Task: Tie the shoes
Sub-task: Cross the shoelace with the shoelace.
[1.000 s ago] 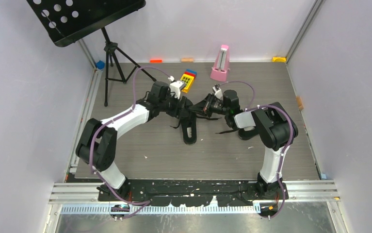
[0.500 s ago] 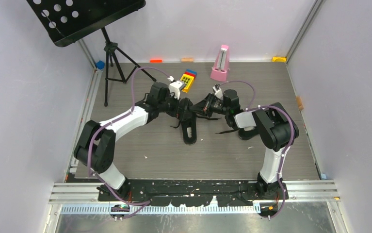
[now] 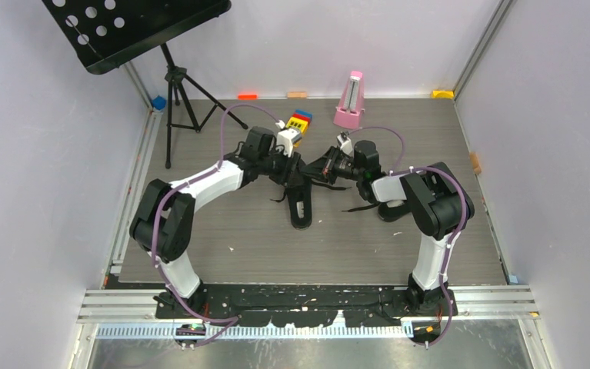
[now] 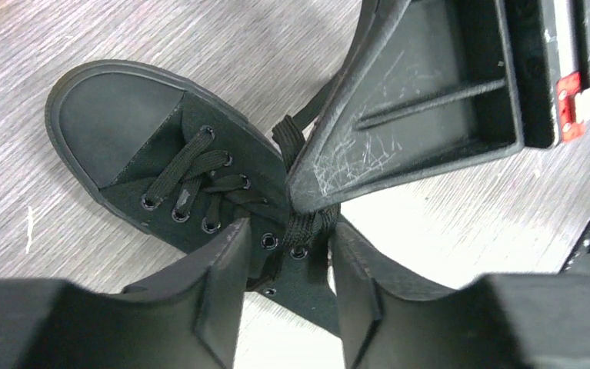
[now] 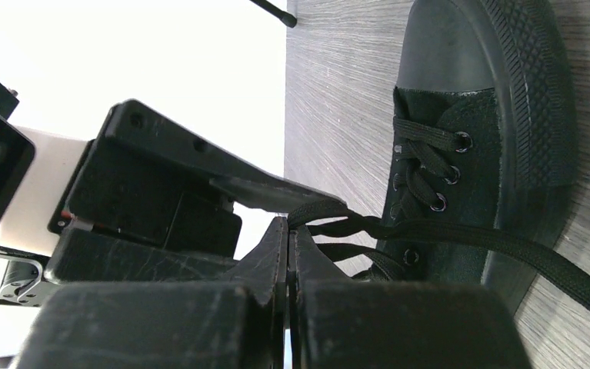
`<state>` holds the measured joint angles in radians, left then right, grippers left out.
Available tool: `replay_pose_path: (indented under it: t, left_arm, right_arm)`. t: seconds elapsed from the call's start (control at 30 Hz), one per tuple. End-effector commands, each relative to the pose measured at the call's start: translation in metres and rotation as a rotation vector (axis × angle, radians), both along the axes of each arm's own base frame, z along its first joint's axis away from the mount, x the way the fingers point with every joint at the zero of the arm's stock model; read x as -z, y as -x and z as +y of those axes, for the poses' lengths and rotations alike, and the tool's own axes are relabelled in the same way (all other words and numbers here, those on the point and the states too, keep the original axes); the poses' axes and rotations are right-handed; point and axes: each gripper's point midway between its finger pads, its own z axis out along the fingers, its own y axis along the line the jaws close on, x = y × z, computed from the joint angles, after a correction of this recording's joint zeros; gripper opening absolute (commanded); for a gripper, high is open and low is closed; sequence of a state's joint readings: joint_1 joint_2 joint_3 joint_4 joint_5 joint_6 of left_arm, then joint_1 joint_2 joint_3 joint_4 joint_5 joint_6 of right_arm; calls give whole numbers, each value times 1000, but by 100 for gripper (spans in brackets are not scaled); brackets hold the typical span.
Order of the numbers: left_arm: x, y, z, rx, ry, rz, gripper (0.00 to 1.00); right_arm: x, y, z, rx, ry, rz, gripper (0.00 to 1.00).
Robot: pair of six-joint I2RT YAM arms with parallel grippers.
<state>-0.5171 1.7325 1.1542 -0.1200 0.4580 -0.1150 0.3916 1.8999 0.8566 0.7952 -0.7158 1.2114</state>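
One black shoe (image 3: 301, 206) lies mid-table, toe toward the arms; in the left wrist view the same shoe (image 4: 153, 161) shows its laced front. My right gripper (image 5: 288, 227) is shut on a black lace (image 5: 461, 240) that runs taut from the eyelets to its tips. It also shows in the top view as the right gripper (image 3: 317, 167). My left gripper (image 4: 288, 250) hangs just above the shoe's top eyelets, jaws apart, with the pinched lace bundle (image 4: 311, 224) close to its right finger. A second shoe (image 3: 390, 211) lies partly hidden beside the right arm.
A black music stand (image 3: 134, 27) on a tripod stands at the back left. A pink metronome (image 3: 349, 98) and a coloured block toy (image 3: 300, 125) sit near the back wall. Pale lavender walls close in on both sides.
The left arm has reached slightly further right and back toward the shoe's top. The right arm and both shoes have stayed put.
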Motion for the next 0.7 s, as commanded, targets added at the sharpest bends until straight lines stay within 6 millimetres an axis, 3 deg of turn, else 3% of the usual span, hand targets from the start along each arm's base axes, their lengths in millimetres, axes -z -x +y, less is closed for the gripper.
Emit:
replay_pose_path:
  t: [0.0, 0.13, 0.3, 0.37, 0.5, 0.67]
  left_arm:
    - [-14, 4, -1, 37, -16, -35, 37]
    - [-12, 6, 0, 42, -60, -46, 18]
    - [-12, 6, 3, 35, -118, -88, 4]
    - [-13, 4, 4, 46, -134, -113, 0]
    - [-14, 0, 6, 44, -153, -136, 0]
    - [-19, -4, 6, 49, -160, -163, 0]
  right_arm:
    - [-34, -5, 4, -4, -41, -86, 0]
    - [-35, -5, 3, -6, -39, -85, 0]
    - [-34, -5, 2, -6, -22, -85, 0]
    - [-34, -3, 2, -11, -21, -85, 7]
    - [-33, -2, 1, -14, -13, -84, 21]
    - [-31, 0, 0, -18, -6, -83, 24]
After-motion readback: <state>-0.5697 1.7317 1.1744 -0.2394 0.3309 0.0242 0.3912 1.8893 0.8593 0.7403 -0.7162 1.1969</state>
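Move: Just back of and below the left hand's half-open fingers, about 1 cm back and 2 cm lower, is the shoelace that the right hand still grips, with the lace at that hand's own fingertips. Under them lies the shoe being tied, its middle roughly 4 cm back, 1 cm right and 6 cm below the left hand. The other shoe is some 24 cm right and 9 cm back of the right hand. Closing the left fingers from half open to shut, the left hand sinks nearly 2 cm and draws back about 1.5 cm, pinching the lace right at the right hand's tips; then it edges a little to its left as its left side rolls up some 10 degrees. The right hand stays nearly in place, its shut fingers parting slightly once the left ones have closed. ##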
